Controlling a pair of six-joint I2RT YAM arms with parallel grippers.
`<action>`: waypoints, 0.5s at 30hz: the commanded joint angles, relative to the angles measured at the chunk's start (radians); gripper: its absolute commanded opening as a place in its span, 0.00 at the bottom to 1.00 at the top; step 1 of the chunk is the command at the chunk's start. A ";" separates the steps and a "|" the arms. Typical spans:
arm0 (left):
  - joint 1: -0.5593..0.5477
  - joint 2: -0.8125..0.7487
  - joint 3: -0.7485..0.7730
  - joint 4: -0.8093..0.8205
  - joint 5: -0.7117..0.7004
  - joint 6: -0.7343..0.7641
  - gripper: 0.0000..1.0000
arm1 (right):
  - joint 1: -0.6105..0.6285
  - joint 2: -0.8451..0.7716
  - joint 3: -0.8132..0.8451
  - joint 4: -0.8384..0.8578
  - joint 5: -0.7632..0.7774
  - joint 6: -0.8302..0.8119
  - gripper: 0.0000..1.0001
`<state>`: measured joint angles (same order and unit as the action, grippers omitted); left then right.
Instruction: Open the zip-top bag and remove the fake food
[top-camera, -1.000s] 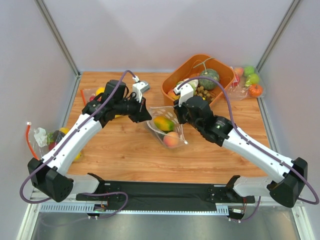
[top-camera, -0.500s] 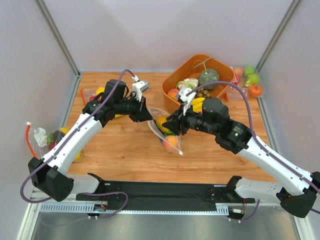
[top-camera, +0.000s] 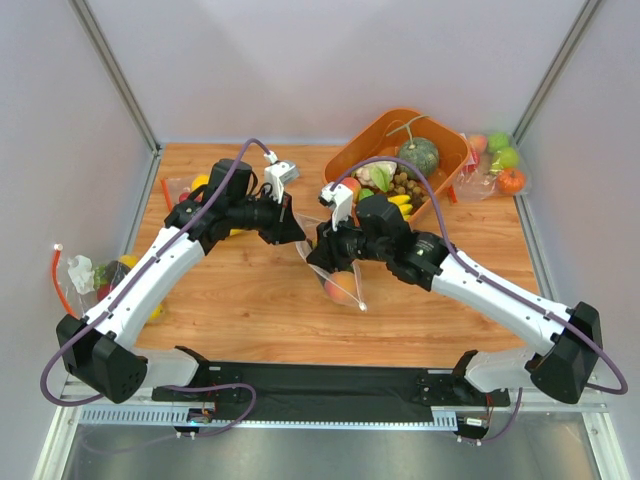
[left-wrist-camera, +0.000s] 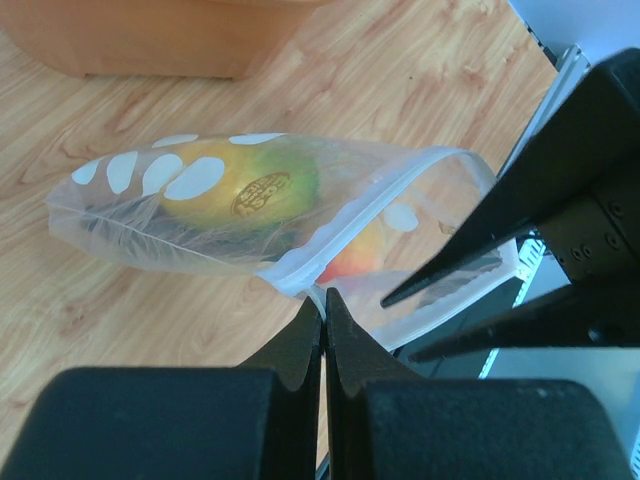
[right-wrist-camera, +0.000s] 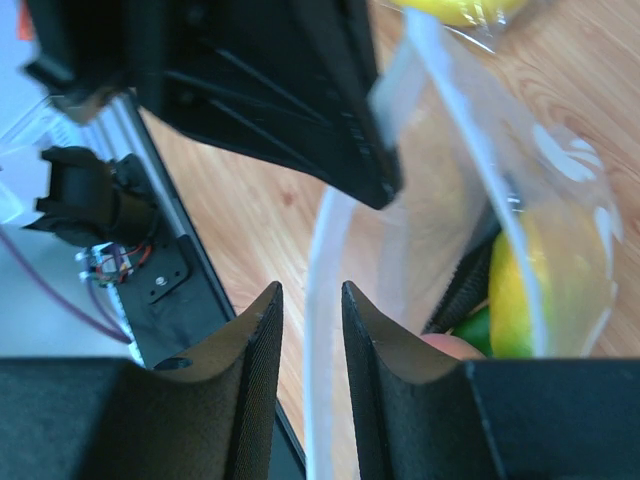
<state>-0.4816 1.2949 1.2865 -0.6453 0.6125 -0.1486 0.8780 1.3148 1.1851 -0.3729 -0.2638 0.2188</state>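
Note:
The zip-top bag (top-camera: 345, 285) (left-wrist-camera: 150, 215), clear with white dots, lies mid-table with its mouth held up. My left gripper (top-camera: 298, 232) (left-wrist-camera: 323, 300) is shut on the bag's white zip strip. My right gripper (top-camera: 320, 252) (right-wrist-camera: 310, 300) is open, and the bag's other rim strip (right-wrist-camera: 318, 330) runs between its jaws with a gap on one side. Inside the bag is the fake food: a yellow-green mango (left-wrist-camera: 250, 185) (right-wrist-camera: 520, 290), a pink-orange peach (top-camera: 342, 288) (left-wrist-camera: 355, 262), and a sliver of green (right-wrist-camera: 475, 325). The right arm's fingers (left-wrist-camera: 470, 255) show as black wedges in the left wrist view.
An orange basket (top-camera: 350, 150) at the back holds a grey-green pumpkin (top-camera: 420, 155), bananas (top-camera: 400, 205) and other pieces. A clear bag of fruit (top-camera: 500, 165) lies at the back right, another (top-camera: 185, 188) at the back left. A black mat (top-camera: 320, 380) spans the front edge.
My right gripper has swung left from the basket side to the bag's mouth and opened around the rim. The bag is still open between the grippers. The left gripper has kept its hold.

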 joint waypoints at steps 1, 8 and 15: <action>0.005 -0.025 0.010 0.032 0.018 -0.006 0.00 | 0.001 -0.028 -0.008 0.012 0.135 0.040 0.31; 0.005 -0.023 0.011 0.029 0.044 -0.006 0.00 | 0.004 -0.008 -0.031 -0.040 0.309 0.039 0.31; -0.008 -0.013 0.008 0.026 0.038 -0.003 0.00 | 0.006 0.015 -0.094 -0.066 0.405 0.030 0.30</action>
<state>-0.4828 1.2949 1.2865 -0.6456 0.6281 -0.1482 0.8783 1.3193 1.1027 -0.4194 0.0517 0.2466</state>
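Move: The peach inside the bag lies about 5 cm to the right of the right hand, 2 cm ahead and some 12 cm below. The mango, also in the bag, is some 9 cm ahead, 1 cm to the left and 11 cm below; the dark vegetable beside it is 5 cm ahead, 2 cm left and 12 cm below. From the left hand, holding the bag's edge, the peach is about 9 cm right, 3 cm back and 12 cm down. The right hand first slides forward and to the right across the bag's mouth, then sinks over the opening towards the peach, ending about 5 cm lower, 4 cm farther right and 3 cm farther forward. Meanwhile its wrist swings roughly 15 degrees clockwise and its fingers, still parted by the same partial gap, tip some 10 degrees further down to point into the bag, while the left hand stays in place and keeps its pinch on the rim. ##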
